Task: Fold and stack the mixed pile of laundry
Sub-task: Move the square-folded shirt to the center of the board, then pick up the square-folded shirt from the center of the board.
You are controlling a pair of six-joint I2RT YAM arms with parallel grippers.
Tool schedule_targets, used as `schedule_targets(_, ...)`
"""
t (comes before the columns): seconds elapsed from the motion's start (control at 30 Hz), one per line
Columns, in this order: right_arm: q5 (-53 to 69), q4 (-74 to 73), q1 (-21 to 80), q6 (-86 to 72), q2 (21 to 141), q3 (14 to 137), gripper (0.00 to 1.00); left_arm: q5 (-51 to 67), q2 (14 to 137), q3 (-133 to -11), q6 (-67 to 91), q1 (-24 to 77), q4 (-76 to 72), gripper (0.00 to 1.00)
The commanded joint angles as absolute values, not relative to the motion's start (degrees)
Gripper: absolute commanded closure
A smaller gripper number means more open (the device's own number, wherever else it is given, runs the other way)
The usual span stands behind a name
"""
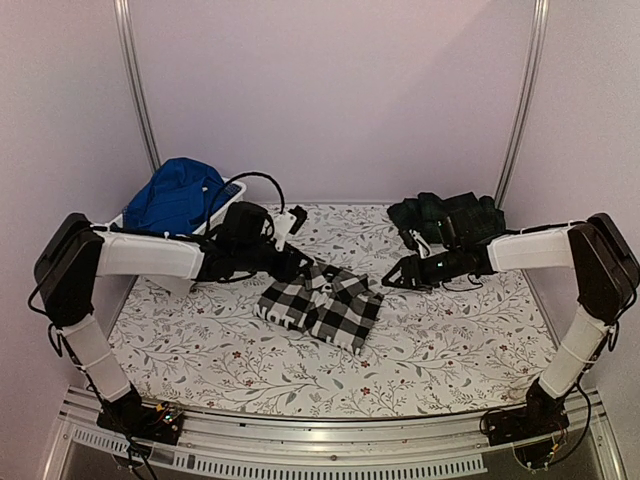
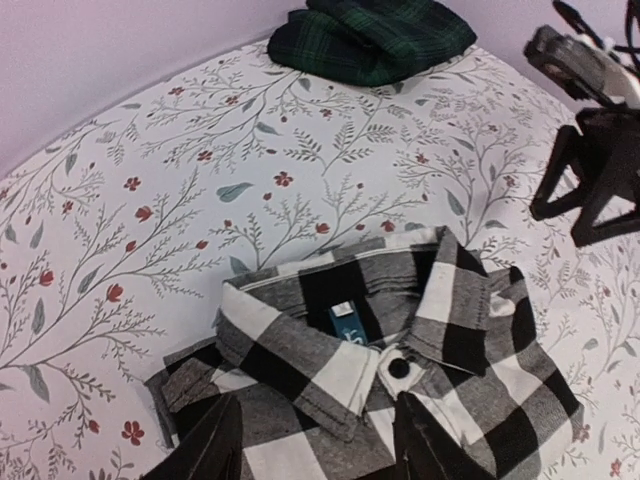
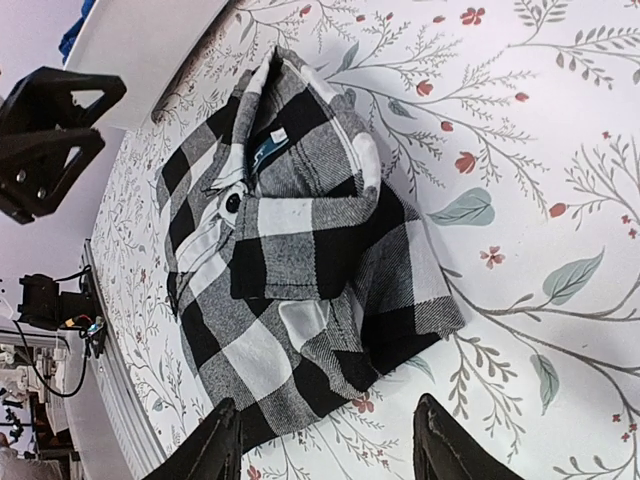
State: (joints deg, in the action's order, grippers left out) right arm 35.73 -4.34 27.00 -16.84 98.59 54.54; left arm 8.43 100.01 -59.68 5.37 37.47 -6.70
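The black-and-white checked shirt point(image 1: 320, 305) lies folded in the middle of the table, collar and button showing point(image 2: 400, 366). My left gripper point(image 1: 292, 266) hovers at its collar end, jaws open, fingers point(image 2: 205, 445) spread above the cloth. My right gripper point(image 1: 393, 277) sits just off the shirt's right edge point(image 3: 300, 260), open, with only table and the cloth's corner between its fingers point(image 3: 450, 445). A dark green-navy tartan garment point(image 1: 445, 220) lies folded at the back right point(image 2: 370, 35). The bright blue garment point(image 1: 175, 195) is heaped at the back left.
A white tub point(image 1: 228, 200) holds the blue garment at the back left; its wall also shows in the right wrist view point(image 3: 150, 40). The floral tablecloth point(image 1: 450, 345) covers the table. Metal frame posts point(image 1: 135, 80) rise at both back corners.
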Motion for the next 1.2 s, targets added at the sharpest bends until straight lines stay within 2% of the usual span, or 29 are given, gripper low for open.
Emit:
schedule_targets(0.0, 37.72, -6.05, 25.25, -15.46, 98.73, 55.25, 0.45, 7.90, 100.25, -57.81, -6.69, 47.63, -7.18, 0.48)
schedule_targets(0.23, 44.79, 2.86, 23.00, -21.17, 95.76, 47.34, 0.44, 10.39, 102.69, -56.74, -18.38, 58.18, -5.99, 0.48)
schedule_targets(0.37, 47.77, 7.43, 22.71, -24.74, 95.34, 43.38, 0.43, 14.34, 104.67, -55.00, -23.11, 59.87, -5.75, 0.49)
schedule_targets(0.57, 50.81, 13.34, 22.25, -29.00, 96.28, 39.73, 0.42, 11.56, 110.29, -56.44, -26.58, 60.33, -6.05, 0.49)
schedule_targets(0.67, 51.98, 16.00, 21.63, -31.41, 97.21, 38.24, 0.38, 9.92, 114.08, -58.14, -28.82, 60.50, -5.45, 0.50)
schedule_targets(0.8, 53.80, 21.80, 21.37, -35.55, 97.62, 35.60, 0.31, 7.74, 117.97, -61.65, -29.80, 60.62, -5.41, 0.68)
schedule_targets(0.97, 54.46, 27.32, 21.40, -41.44, 99.56, 33.09, 0.24, 10.28, 116.29, -62.04, -26.18, 60.34, -14.22, 0.98)
schedule_targets(1.17, 55.03, 39.98, 21.46, -53.13, 101.17, 29.52, 0.19, 11.45, 115.83, -64.40, -21.54, 59.04, -20.66, 1.00)
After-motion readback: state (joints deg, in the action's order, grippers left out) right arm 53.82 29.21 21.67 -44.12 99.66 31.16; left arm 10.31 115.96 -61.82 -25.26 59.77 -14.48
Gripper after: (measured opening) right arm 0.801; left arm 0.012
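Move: Behind and to the right of the left hand lies its target, the checked shirt's near right corner: about 15 cm back, 13 cm right and 11 cm down. The shirt's middle is only some 3 cm back and 6 cm right of that hand. From the right hand the near right corner is roughly 12 cm back and 8 cm left, 8 cm down. The shirt's far right corner lies 2 cm to its left, and the green folded shirt about 25 cm ahead, 14 cm right. Swinging back about 17 cm and right 10 cm over the checked shirt while turning clockwise some 40 degrees, the left hand then drops to the table, shuts its half-open fingers on the near right corner and begins lifting it slightly. The right hand eases back and down towards the same corner, tilting and opening wider, still empty. ##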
